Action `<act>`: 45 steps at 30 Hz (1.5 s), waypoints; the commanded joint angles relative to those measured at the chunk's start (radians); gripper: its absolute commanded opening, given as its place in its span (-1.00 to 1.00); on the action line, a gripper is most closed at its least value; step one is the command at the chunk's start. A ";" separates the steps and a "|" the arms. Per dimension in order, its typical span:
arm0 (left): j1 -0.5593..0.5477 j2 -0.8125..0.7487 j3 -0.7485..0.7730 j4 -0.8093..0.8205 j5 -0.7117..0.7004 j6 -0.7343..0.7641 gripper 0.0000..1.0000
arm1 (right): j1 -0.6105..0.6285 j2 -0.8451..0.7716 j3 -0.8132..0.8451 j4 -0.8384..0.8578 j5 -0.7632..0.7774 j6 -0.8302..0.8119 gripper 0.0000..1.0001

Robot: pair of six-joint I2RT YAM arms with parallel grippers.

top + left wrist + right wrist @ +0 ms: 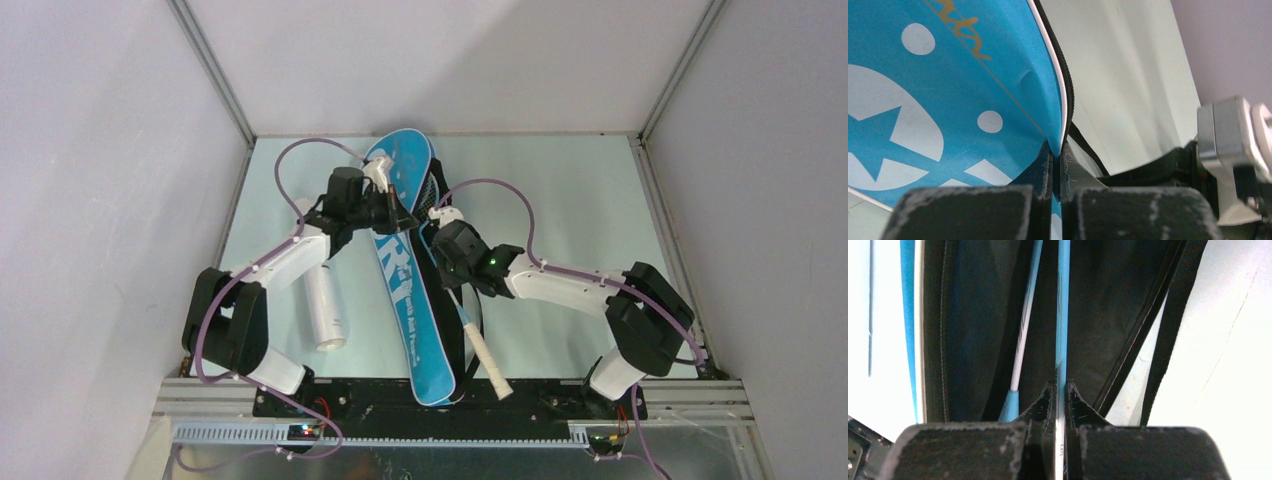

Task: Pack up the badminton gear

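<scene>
The blue racket bag (405, 290) lies lengthwise down the middle of the table. My left gripper (398, 215) is shut on the piped edge of its top flap (948, 90), with blue fabric pinched between the fingers (1058, 152). My right gripper (447, 232) sits just right of it, shut on the thin light-blue shaft of a racket (1063, 330). That racket's white handle (487, 362) sticks out toward the near edge. A second racket shaft (1020, 340) lies inside the bag's dark interior. A racket head shows near the bag's far end. No shuttlecocks show.
A long white tube (324, 300) lies on the table left of the bag, beside my left arm. The bag's black strap (1168, 340) runs along its right side. Grey walls close in the table on the left, right and far sides.
</scene>
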 commanded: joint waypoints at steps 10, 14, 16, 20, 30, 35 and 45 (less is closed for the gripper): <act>-0.063 -0.088 -0.071 0.215 0.212 -0.136 -1.00 | -0.085 0.024 0.102 0.321 -0.115 -0.010 -1.00; -0.078 -0.111 -0.117 0.289 0.225 -0.193 -1.00 | -0.102 0.039 0.117 0.360 -0.143 -0.013 -1.00; -0.086 -0.114 -0.143 0.353 0.242 -0.235 -1.00 | -0.105 0.048 0.127 0.364 -0.151 -0.016 -1.00; -0.090 -0.110 -0.156 0.404 0.251 -0.274 -1.00 | -0.110 0.059 0.129 0.363 -0.188 -0.003 -1.00; -0.090 -0.116 -0.157 0.428 0.224 -0.290 -1.00 | -0.118 0.125 0.130 0.394 -0.351 0.088 -1.00; -0.089 -0.113 -0.172 0.434 0.214 -0.294 -1.00 | -0.137 0.146 0.129 0.401 -0.461 0.139 -1.00; -0.089 -0.123 -0.195 0.491 0.229 -0.330 -1.00 | -0.164 0.265 0.159 0.461 -0.632 0.206 -0.98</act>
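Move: The right hand already pinches the racket's shaft above the open bag, whose middle is about 2 cm back, 4 cm left and 6 cm below it. The racket's head is already under the cover some 18 cm ahead and 8 cm left, while its handle sticks out about 18 cm back and 9 cm right. From the left hand, which holds the cover's edge, the bag's middle is roughly 11 cm back, 3 cm right and 11 cm below; the shuttlecock tube lies 10 cm back, 20 cm left. Keeping its pinch on the shaft, the right hand pushes the racket about 4 cm forward while rising some 3 cm, then sinks back down and works left under the cover, 5 cm in all, its fingers swinging round to the left in a turn of nearly 30 degrees. The left hand keeps the cover's edge pinched, draws it a couple of centimetres back and right, then lifts it nearly 3 cm with the fingertips tipping up, and lets it down again by about a centimetre at the end. ##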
